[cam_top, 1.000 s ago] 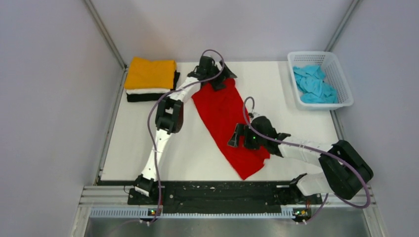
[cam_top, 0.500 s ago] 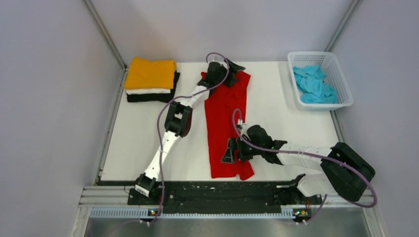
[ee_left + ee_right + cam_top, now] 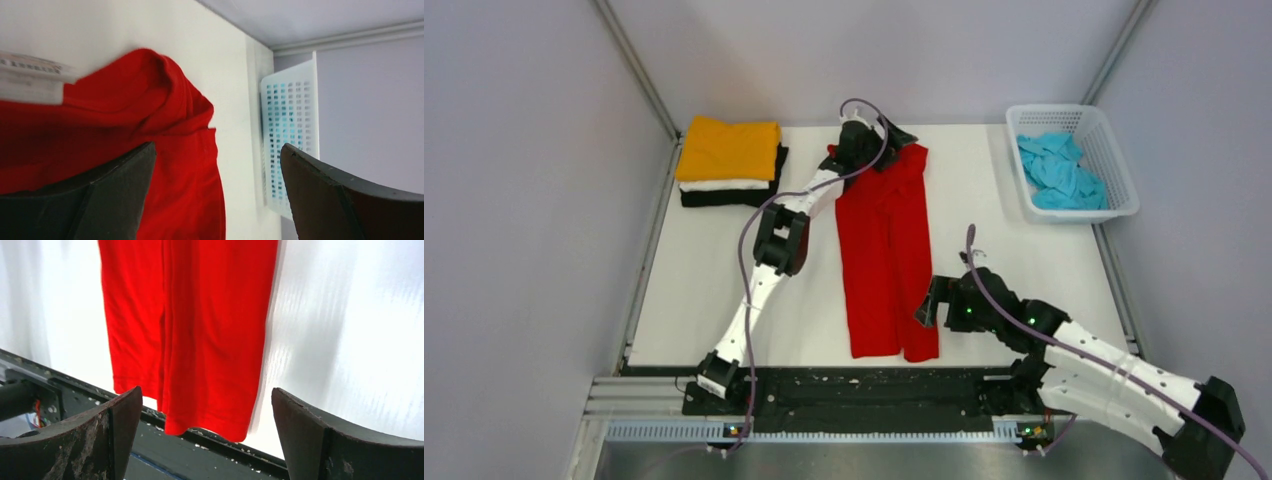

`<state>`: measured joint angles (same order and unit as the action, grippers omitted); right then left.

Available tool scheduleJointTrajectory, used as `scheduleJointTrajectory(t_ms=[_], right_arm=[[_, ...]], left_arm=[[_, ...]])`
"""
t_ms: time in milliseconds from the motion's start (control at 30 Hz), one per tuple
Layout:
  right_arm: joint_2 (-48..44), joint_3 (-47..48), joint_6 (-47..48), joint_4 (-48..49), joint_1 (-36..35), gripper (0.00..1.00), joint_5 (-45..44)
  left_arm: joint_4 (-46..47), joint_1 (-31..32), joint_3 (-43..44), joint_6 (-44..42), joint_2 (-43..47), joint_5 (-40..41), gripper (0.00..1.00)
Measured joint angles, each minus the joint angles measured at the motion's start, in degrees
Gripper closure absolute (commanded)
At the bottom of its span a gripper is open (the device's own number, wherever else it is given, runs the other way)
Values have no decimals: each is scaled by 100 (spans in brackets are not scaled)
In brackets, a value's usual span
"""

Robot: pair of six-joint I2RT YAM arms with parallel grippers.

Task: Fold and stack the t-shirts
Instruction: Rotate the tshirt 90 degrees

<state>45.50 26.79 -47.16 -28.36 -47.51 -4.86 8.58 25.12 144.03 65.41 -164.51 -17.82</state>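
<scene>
The red t-shirt [image 3: 886,250] lies on the table as a long narrow folded strip running from far to near; it also shows in the left wrist view [image 3: 100,140] and the right wrist view [image 3: 200,330]. Its hem lies at the near table edge. My left gripper [image 3: 892,143] is open at the shirt's far end, by the collar. My right gripper [image 3: 936,303] is open and empty, just right of the shirt's near end. A stack [image 3: 729,160] of folded orange-yellow, white and black shirts sits at the far left. The light blue shirt [image 3: 1059,170] lies crumpled in the basket.
The white lattice basket [image 3: 1114,160] stands at the far right and shows in the left wrist view [image 3: 292,130]. A black rail [image 3: 864,385] runs along the table's near edge. Grey walls close in the table on three sides.
The red shirt swung from a slant to lie straight, far to near. My right gripper stayed open at its near end and drew back to the right. My left gripper stayed open at the collar.
</scene>
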Motion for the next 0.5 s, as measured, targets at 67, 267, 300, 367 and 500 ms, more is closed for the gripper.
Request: scheduleJointTrajectory(t_ms=[67, 267, 300, 367, 500], right_arm=[[-376, 0, -61, -118, 0, 1, -214], [-682, 2, -149, -321, 0, 1, -490], [-619, 17, -149, -374, 0, 1, -461], [-479, 76, -146, -450, 0, 1, -393], [-214, 111, -153, -549, 2, 2, -208]], left_arm=[[-304, 28, -173, -341, 254, -175, 1], [-1506, 271, -1821, -1582, 2376, -496, 1], [-1696, 352, -2232, -1777, 2931, -496, 1], [-2000, 581, -3342, -2153, 4288, -273, 1], [-2179, 1233, -5851, -2520, 7152, 496, 1]])
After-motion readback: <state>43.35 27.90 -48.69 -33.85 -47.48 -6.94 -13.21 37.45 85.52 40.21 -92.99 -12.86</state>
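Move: The red t-shirt lies as a long strip running back towards the bases; its middle is about 32 cm back from the left hand, 4 cm to the left and some 5 cm below. The folded stack stands about 38 cm to the left of that hand and 6 cm back, the white basket roughly 36 cm to its right and 5 cm back. From the right hand the t-shirt's middle is some 16 cm ahead, 8 cm left and 5 cm lower. The t-shirt's far end is left behind as the left hand, fingers wide open and holding nothing, pulls back over the cloth towards its middle, gathering speed for about 28 cm while climbing some 20 cm. Its wrist rolls left side up by about 20 degrees and the fingers tip slightly upward. By the near end the open right hand only bobs up a little and sinks again. ##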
